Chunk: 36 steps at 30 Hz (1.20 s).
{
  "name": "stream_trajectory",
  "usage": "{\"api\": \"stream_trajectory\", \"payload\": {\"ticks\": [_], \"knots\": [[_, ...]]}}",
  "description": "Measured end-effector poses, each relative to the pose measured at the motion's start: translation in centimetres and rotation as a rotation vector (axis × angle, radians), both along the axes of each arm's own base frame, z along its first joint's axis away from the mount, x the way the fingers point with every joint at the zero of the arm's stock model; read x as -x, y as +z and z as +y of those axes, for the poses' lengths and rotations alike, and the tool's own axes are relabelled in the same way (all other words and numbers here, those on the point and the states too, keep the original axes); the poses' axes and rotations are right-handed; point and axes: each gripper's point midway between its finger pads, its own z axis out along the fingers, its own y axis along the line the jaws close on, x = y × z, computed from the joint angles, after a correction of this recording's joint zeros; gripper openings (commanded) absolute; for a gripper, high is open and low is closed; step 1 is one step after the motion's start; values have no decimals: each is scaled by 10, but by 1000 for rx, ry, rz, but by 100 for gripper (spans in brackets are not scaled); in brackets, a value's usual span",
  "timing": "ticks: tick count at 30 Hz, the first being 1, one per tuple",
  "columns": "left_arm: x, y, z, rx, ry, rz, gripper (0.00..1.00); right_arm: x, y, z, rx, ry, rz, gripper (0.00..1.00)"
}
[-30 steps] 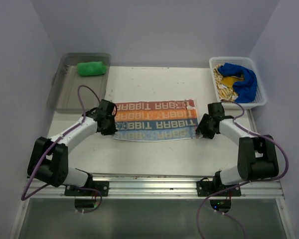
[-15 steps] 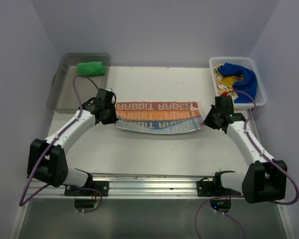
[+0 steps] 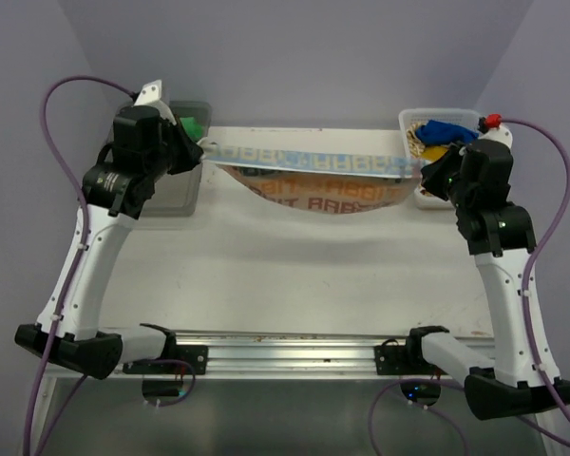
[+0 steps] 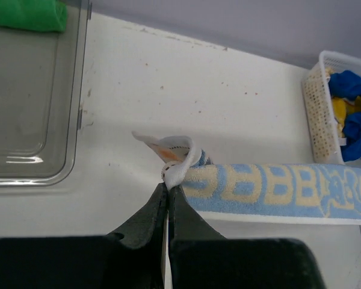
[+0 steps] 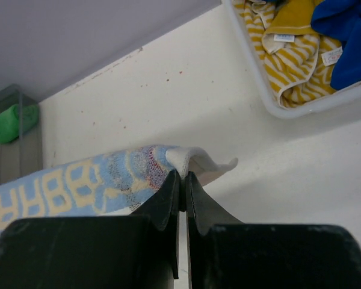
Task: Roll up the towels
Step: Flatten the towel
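Observation:
The printed towel point(image 3: 313, 180), with blue, orange and white lettered blocks, hangs stretched in the air over the back of the table and sags in the middle. My left gripper point(image 3: 201, 147) is shut on its left corner, and the pinched white hem shows at my left gripper point(image 4: 168, 185). My right gripper point(image 3: 426, 174) is shut on the right corner, which folds over my right gripper point(image 5: 182, 174). A rolled green towel point(image 4: 24, 13) lies in the clear bin point(image 4: 42, 120). The blue towel point(image 5: 343, 30) and the yellow striped towel point(image 5: 283, 54) lie in the white basket point(image 5: 259, 78).
The clear bin point(image 3: 185, 190) stands at the back left, partly hidden behind my raised left arm. At the back right corner is the white basket point(image 3: 410, 122). Purple walls close in the back and both sides. A metal rail runs along the near edge.
The printed towel lay flat on the table. Both arms have risen and moved back with its corners, lifting it off the surface and pulling it taut.

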Motion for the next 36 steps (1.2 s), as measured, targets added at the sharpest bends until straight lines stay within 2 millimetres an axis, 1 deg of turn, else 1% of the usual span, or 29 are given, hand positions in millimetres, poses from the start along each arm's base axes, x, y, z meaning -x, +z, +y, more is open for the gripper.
{"api": "stream_trajectory", "payload": {"ticks": [1,3,5,6,8,10,11,13,15,17,18,20,25,27,30,32,33,34,36], "knots": [[4,13,0,11,-4,-31,0,3,4,-1,2,-5,-9,0],[11,32,2,23,-6,-72,0,10,12,-4,7,-14,-24,0],[18,40,4,28,-5,-89,0,16,14,-7,14,-24,-25,0],[21,41,5,27,-5,-86,0,19,14,-8,19,-28,-21,0],[26,37,6,25,-4,-64,0,24,13,-9,23,-31,-12,0],[29,28,5,33,-8,-34,0,31,12,-11,31,-34,-3,0],[31,22,4,34,-11,-17,0,35,11,-13,36,-39,2,0],[41,1,2,41,-23,33,0,47,9,-16,44,-48,3,0],[58,-25,2,51,-33,97,0,63,2,-18,49,-49,17,0],[83,-49,3,70,-51,155,0,82,-4,-19,50,-46,29,0],[97,-57,2,81,-64,177,0,92,-7,-20,51,-45,37,0],[125,-67,3,104,-92,204,0,113,-13,-22,48,-45,57,0],[176,-64,7,155,-111,238,0,162,-24,-22,7,-45,110,0],[196,-61,7,180,-130,242,0,174,-23,-19,-26,-46,111,0],[224,-57,3,242,-172,246,0,181,-23,-19,-59,-65,107,0],[231,-60,3,260,-166,262,0,184,-34,-19,-71,-74,128,0],[232,-66,4,254,-155,281,0,184,-45,-19,-72,-77,154,0],[229,-74,6,242,-140,305,0,185,-60,-18,-70,-78,186,0],[218,-95,9,200,-100,371,0,185,-98,-15,-66,-69,301,0]]}}
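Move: Both shut grippers hold towel corners high over the table. The near table edge lies some 28 cm straight back from the left hand and 25 cm straight back from the right, roughly 31 to 34 cm below. The clear bin's middle stands about 16 cm ahead and 18 cm left of the left hand; the white basket's is around 18 cm ahead and 14 cm right of the right hand, both some 30 cm down. Keeping their pinch on the towel's two corners, both arms sweep it back towards the near table edge, the left by about 22 cm and the right by some 18. The left first bobs up slightly, then sinks and at the very end eases a little forward; the right stays nearly level before dropping late. Both end about 10 cm lower, fingers tipped further down. ##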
